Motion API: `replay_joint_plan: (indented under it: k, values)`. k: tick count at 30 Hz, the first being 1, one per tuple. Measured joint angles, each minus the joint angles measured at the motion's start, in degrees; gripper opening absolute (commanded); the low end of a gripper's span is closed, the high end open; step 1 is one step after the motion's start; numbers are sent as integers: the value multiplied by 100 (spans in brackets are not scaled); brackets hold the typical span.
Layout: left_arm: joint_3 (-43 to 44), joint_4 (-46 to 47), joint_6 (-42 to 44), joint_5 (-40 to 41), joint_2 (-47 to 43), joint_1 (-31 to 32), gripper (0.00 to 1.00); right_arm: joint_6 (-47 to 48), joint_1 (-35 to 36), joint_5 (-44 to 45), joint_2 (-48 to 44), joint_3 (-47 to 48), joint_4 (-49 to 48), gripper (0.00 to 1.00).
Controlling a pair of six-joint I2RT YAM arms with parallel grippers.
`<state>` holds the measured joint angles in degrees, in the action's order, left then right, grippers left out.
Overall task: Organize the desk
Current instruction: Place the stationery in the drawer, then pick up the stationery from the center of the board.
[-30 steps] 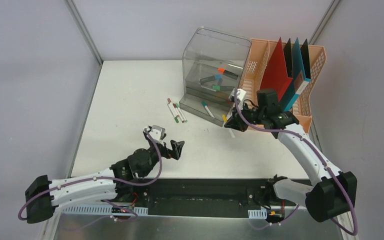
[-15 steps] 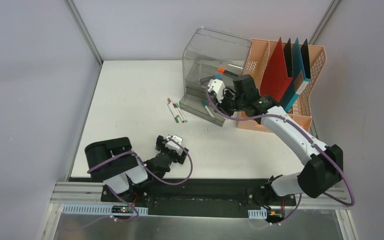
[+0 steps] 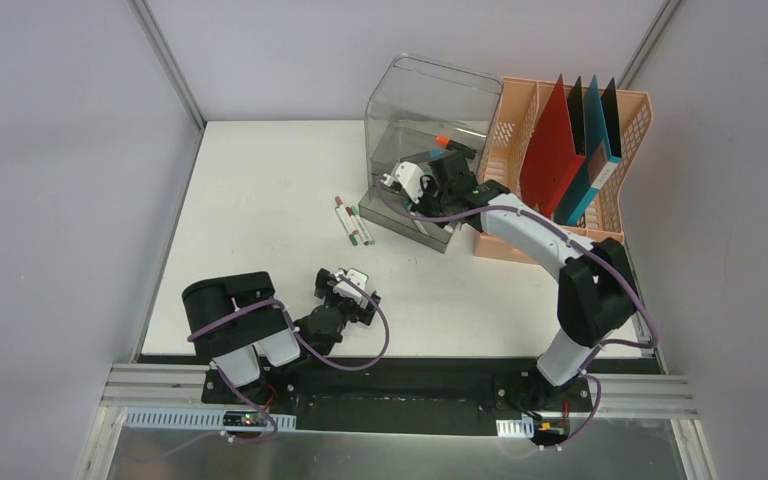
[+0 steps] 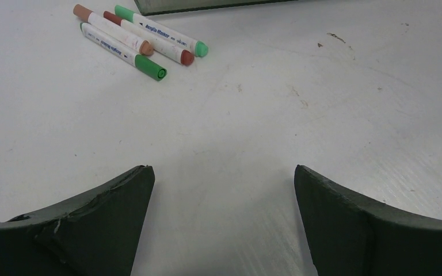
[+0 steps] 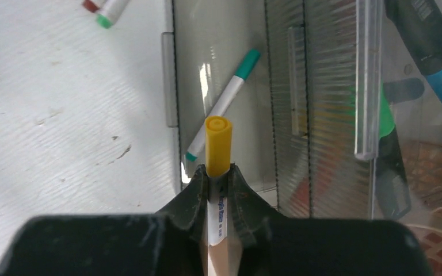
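The desk (image 3: 260, 190) is a white tabletop. My right gripper (image 5: 217, 170) is shut on a white marker with a yellow cap (image 5: 217, 144), which it holds over the front edge of a clear tiered organizer (image 3: 422, 100). In the top view this gripper (image 3: 408, 195) hangs at the organizer's lower tray. A teal-capped marker (image 5: 224, 103) lies on that tray. Four loose markers (image 4: 141, 40) lie together on the desk ahead of my left gripper (image 4: 224, 178). It is open, low over bare desk near the front edge (image 3: 348, 292), with nothing between its fingers.
A peach file rack (image 3: 600, 235) with red, black and teal folders stands right of the organizer. Several markers sit on the organizer's upper tiers (image 3: 438, 150). A black and metal rail (image 3: 410, 385) runs along the front edge. Grey walls close in both sides.
My right arm carried the yellow-capped marker left from in front of the rack to the organizer's lower tray. The left arm folded back towards its base, gripper still open.
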<state>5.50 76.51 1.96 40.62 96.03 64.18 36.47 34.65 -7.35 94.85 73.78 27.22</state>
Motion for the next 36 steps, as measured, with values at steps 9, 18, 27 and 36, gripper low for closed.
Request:
replay_joint_plan:
  k: [9,18,27,36]
  values:
    - [0,37,39,-2,26,2,96,-144,9,525,761,704,37,46]
    - [2,68,44,2,35,0,96,-363,9,26,426,588,586,47]
    - [195,-22,63,31,28,2,97,-219,-577,-1716,-2328,-658,1097,48]
    - [728,-1478,-74,111,-702,2,99,-706,-2691,-3532,-3768,-1650,1036,54]
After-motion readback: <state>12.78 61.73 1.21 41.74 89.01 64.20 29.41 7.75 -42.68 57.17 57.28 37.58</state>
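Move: The right hand, still gripping the yellow-capped marker, has the open drawer tray about 3 cm ahead, 6 cm to its left and 11 cm below, with the teal marker inside it some 2 cm ahead and 5 cm left of the hand. The loose markers lie roughly 18 cm left and 1 cm ahead; the peach rack's middle is about 25 cm right and 11 cm ahead. From the left hand the tray is some 16 cm ahead and 12 cm right. The right hand eases forward about 3 cm and slightly down over the open drawer, its fingers parting to nearly half open and letting go of the yellow-capped marker, then pulls back some 13 cm while rising and swings right, empty, towards the rack's near left corner, rolling its left side up about 30 degrees. The left hand, open and holding nothing, only starts to rise and shift right by a couple of centimetres at the end. ##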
